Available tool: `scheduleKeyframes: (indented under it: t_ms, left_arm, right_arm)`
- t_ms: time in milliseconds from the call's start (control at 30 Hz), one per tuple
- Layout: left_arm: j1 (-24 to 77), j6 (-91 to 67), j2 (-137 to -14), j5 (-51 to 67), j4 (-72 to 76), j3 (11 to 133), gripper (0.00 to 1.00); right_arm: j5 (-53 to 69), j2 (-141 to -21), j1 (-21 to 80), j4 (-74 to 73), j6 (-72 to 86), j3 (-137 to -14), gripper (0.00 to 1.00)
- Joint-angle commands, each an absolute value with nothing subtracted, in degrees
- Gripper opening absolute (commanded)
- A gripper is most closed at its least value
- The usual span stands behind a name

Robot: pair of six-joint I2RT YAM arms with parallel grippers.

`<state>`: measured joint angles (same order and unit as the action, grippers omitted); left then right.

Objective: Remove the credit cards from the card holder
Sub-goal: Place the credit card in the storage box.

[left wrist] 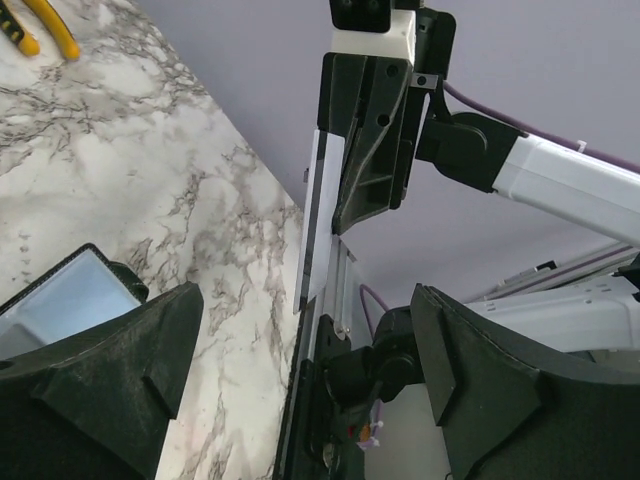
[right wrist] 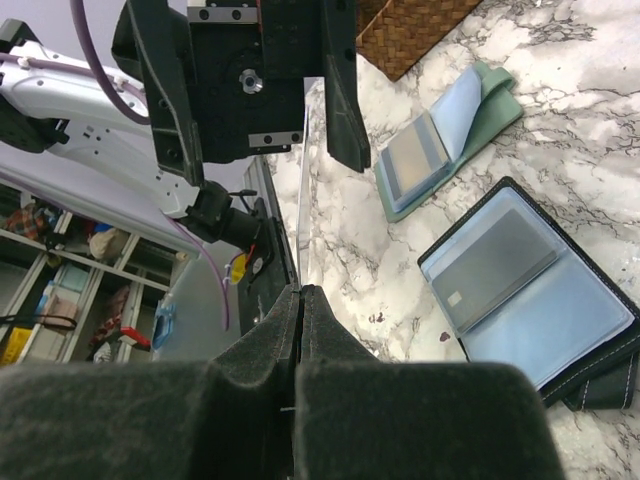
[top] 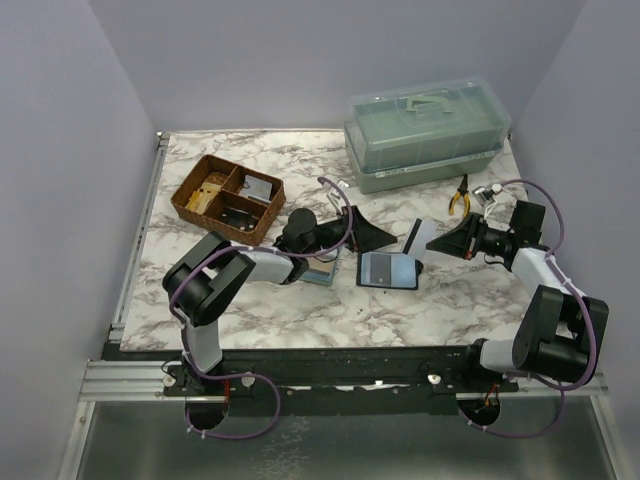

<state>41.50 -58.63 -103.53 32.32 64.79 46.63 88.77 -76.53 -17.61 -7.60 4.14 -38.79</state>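
Observation:
The black card holder (top: 388, 270) lies open on the marble, its blue-grey inside up (right wrist: 530, 290), with a grey credit card (right wrist: 495, 265) still in a pocket. My right gripper (top: 440, 244) is shut on another pale credit card (top: 420, 237), held roughly flat above the table; it shows as a thin strip (right wrist: 303, 225) running out from my closed right gripper (right wrist: 302, 292). My left gripper (top: 385, 237) faces it, open, with its fingers (right wrist: 345, 100) apart just short of the card's far end. In the left wrist view the card (left wrist: 322, 220) is held by the right gripper (left wrist: 340, 215), beyond my open left gripper (left wrist: 300, 390).
A green wallet (top: 320, 275) lies open under the left arm. A brown wicker tray (top: 228, 197) sits at the back left, a clear green box (top: 425, 130) at the back right, and yellow pliers (top: 459, 195) beside it.

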Motion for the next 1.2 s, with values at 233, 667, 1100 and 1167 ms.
scheduleKeyframes:
  t_ms: [233,667,1100,1167]
  left_arm:
    - [44.60,-65.36,-115.69,37.07,71.13,57.41,0.70]
    - [44.75,-68.29,-116.59,38.97,76.60,56.92,0.00]
    - [32.78,-71.43,-102.91,37.72,74.97,39.75,0.00]
    - [30.01,-71.64,-99.90,37.06,71.53,37.92,0.00]
  right_arm:
    - [93.87,-78.03,-16.96,-10.61,1.33,-40.76,0.00]
    - [92.14,-78.83,-16.70,-15.93,-4.48,-42.42,0.26]
    - [86.64,-75.65,-16.79,-33.56,-24.07,-48.36,0.85]
    - [85.53,-74.38,-16.79,-32.62,-23.73,-47.90,0.85]
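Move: The white card, held at its right end in the shut right fingers, has its middle about 7 cm to the right of the open left hand, at roughly the same height and forward reach, and some 4 cm to the left of the right hand point. From the left hand, the open black holder lies about 16 cm straight below; the teal holder is at that depth too, 14 cm left and 1 cm farther out. The storage basket is some 34 cm left, 16 cm farther out and 15 cm lower. The left fingers come onto the near end of the white card and pinch it, after the hand goes about 5 cm right with a slight dip; the waiting right fingers then open and let go. Keeping its pinch, the left hand swings back some 10 cm left, dipping first, then rising and edging forward. The right hand otherwise stays, lifting 1–2 cm as its fingers tip slightly upward. ##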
